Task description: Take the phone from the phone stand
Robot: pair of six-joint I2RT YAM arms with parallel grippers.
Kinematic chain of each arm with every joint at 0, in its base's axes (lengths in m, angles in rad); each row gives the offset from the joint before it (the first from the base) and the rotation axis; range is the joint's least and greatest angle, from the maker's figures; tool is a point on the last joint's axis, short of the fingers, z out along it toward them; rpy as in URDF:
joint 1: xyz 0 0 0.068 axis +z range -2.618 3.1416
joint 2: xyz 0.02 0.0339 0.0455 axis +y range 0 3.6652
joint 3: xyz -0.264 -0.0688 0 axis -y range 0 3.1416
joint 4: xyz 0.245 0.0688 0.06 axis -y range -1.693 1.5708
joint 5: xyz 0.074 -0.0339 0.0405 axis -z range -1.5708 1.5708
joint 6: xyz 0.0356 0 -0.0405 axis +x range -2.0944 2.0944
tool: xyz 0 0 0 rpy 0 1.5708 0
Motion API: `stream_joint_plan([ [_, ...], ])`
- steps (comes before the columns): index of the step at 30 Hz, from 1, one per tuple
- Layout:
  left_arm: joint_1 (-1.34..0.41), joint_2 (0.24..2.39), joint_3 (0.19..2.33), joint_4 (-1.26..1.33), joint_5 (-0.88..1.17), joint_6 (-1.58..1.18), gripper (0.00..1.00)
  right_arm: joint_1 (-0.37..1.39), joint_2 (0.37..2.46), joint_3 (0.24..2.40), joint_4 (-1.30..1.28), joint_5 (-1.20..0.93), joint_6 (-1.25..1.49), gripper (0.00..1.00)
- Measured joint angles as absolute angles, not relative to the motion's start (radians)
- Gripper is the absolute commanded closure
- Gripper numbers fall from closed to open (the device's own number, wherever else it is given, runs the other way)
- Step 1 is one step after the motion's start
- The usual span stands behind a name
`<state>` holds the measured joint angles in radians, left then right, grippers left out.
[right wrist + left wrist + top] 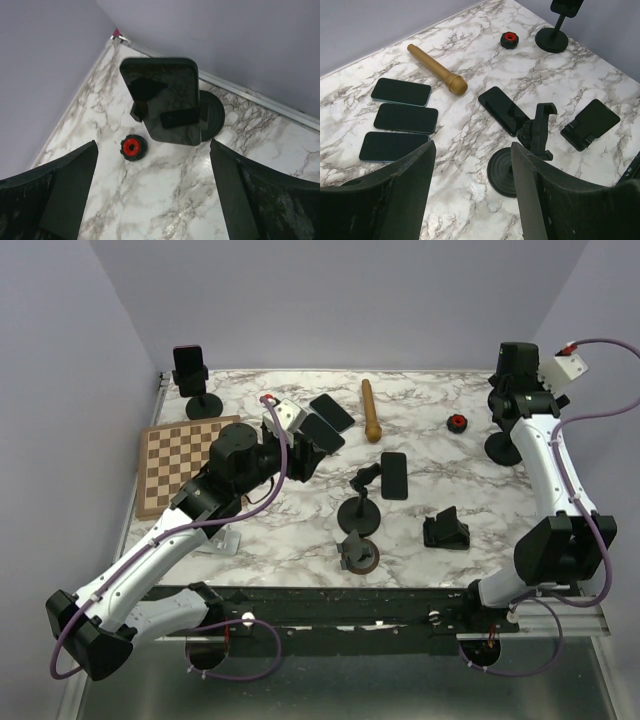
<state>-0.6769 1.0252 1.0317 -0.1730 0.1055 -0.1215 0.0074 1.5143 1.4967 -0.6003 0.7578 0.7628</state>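
Observation:
A black phone sits upright in a black phone stand in the table's far right corner. My right gripper is open and empty, hovering above and just short of it. In the top view the right gripper covers that phone, and only the stand's base shows. A second phone stands in a stand at the back left. My left gripper is open and empty over the table's middle left. An empty stand is to its right.
Three phones lie flat left of a gold microphone, and another phone lies by the empty stand. A red knob, a black wedge holder, a small holder and a chessboard are also here.

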Motion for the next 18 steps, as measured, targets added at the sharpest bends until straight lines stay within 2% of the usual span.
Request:
stream_joint_plan([
  [5, -0.677, 1.015, 1.032, -0.173, 0.109, -0.124, 0.30, -0.022, 1.604, 1.626, -0.627, 0.818, 0.778, 0.00],
  [18, -0.677, 0.997, 1.032, -0.165, 0.126, -0.145, 0.29, -0.063, 1.806, 1.796, -0.693, 0.850, 0.769, 0.00],
])
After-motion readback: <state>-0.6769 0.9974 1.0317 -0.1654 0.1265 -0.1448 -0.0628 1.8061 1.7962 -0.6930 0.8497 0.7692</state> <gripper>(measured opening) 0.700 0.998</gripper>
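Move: The right hand's open fingers are short of the phone upright in its stand at the far right. The phone is about 5 cm ahead, 5 cm to the right and some 4 cm lower. The stand's round foot is roughly 4 cm ahead, 7 cm right and 28 cm down; the red-and-black knob is on the table 11 cm ahead, 5 cm left and 27 cm down. From the left hand this phone is about 20 cm ahead, 55 cm right and 8 cm lower. Forward and to the right in about equal parts, some 6 cm in all, the right hand closes in on the standing phone, rising a little at first and then sinking nearly 3 cm from that peak. The hand swings roughly 10 degrees clockwise early on and ends tipped slightly down, fingers still wide open on either side of the phone; no touch can be made out. ##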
